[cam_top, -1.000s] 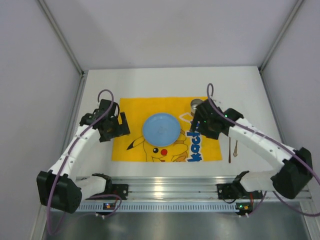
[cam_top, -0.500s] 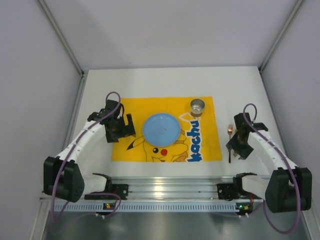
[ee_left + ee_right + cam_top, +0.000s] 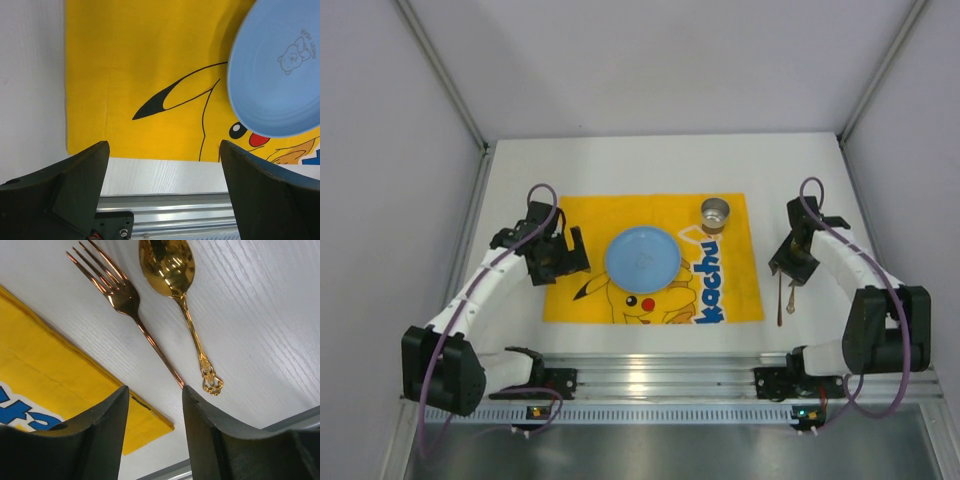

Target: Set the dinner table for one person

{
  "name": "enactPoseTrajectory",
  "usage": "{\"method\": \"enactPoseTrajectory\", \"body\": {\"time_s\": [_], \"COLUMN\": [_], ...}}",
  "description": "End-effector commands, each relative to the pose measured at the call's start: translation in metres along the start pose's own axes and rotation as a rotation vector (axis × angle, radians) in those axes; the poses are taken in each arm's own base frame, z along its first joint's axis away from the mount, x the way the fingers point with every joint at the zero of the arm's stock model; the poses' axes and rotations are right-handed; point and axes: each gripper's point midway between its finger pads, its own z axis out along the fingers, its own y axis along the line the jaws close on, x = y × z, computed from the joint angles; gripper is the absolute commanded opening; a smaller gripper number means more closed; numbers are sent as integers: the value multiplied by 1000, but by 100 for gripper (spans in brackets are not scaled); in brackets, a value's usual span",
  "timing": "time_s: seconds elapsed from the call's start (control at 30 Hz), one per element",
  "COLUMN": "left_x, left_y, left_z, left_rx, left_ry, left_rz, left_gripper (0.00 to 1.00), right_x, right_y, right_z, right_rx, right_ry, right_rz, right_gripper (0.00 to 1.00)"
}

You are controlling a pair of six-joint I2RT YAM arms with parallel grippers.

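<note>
The white dinner table (image 3: 620, 165) carries a yellow Pikachu cloth (image 3: 620, 215). On the cloth sit a blue plate (image 3: 642, 258) and a small metal cup (image 3: 715, 212). A copper fork (image 3: 780, 300) and a gold spoon (image 3: 791, 298) lie side by side on the bare table right of the cloth. My right gripper (image 3: 790, 262) hovers half open, closing and empty just above their heads; its wrist view shows the fork (image 3: 125, 295), the spoon (image 3: 167, 265) and the gripper (image 3: 154, 390). My left gripper (image 3: 565, 255) is open and empty over the cloth's left part, left of the plate (image 3: 280, 75).
The silver slotted rail (image 3: 650, 375) runs along the near edge, with both arm bases on it. Grey walls close in the table on the left, right and back. The cloth's near left corner (image 3: 75, 145) lies by my left gripper's left finger.
My right gripper has swung from over the cup to the right side, above the fork and spoon. My left gripper has shifted only slightly by the cloth's left edge.
</note>
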Motion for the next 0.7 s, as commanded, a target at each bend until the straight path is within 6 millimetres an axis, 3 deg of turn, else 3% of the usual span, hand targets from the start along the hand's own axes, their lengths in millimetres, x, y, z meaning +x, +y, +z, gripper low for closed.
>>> {"method": "enactPoseTrajectory", "body": {"time_s": [0.0,0.27,0.43,0.67], "left_x": [-2,-12,-14,-17], "left_y": [1,1,0,2], "left_z": [0,2,2,-1], "left_rx": [-6,-36,-41,-64], "left_ry": [-19,-27,-21,-28], "left_rz": [-18,-17,-22,-26], "left_gripper": [97,97,97,97], "right_x": [-21,-19,-25,-21], "right_y": [16,18,19,13], "right_z": [-1,33,42,58], "right_rx": [-40,22,49,88], "right_ry": [-34,23,21,43], "right_rz": [-20,-51,-76,-114], "right_gripper": [47,38,31,9]}}
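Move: The fork lies almost straight under the right hand, its middle some 5 cm below and about 1 cm ahead, with its tines pointing forward. The spoon lies alongside, 4 cm to the right and 2 cm ahead at the same height; the cup stands about 18 cm ahead and 17 cm left. From the idle left hand, the fork is level with it, roughly 53 cm to the right and 10 cm below. Down about 4 cm, and forward 3 cm in two short stretches before and after the drop, the right hand goes onto the fork. Its half-open fingers narrow all the way and come nearly shut, pinching the handle behind the tines while the hand eases forward, tipping and turning slightly. ##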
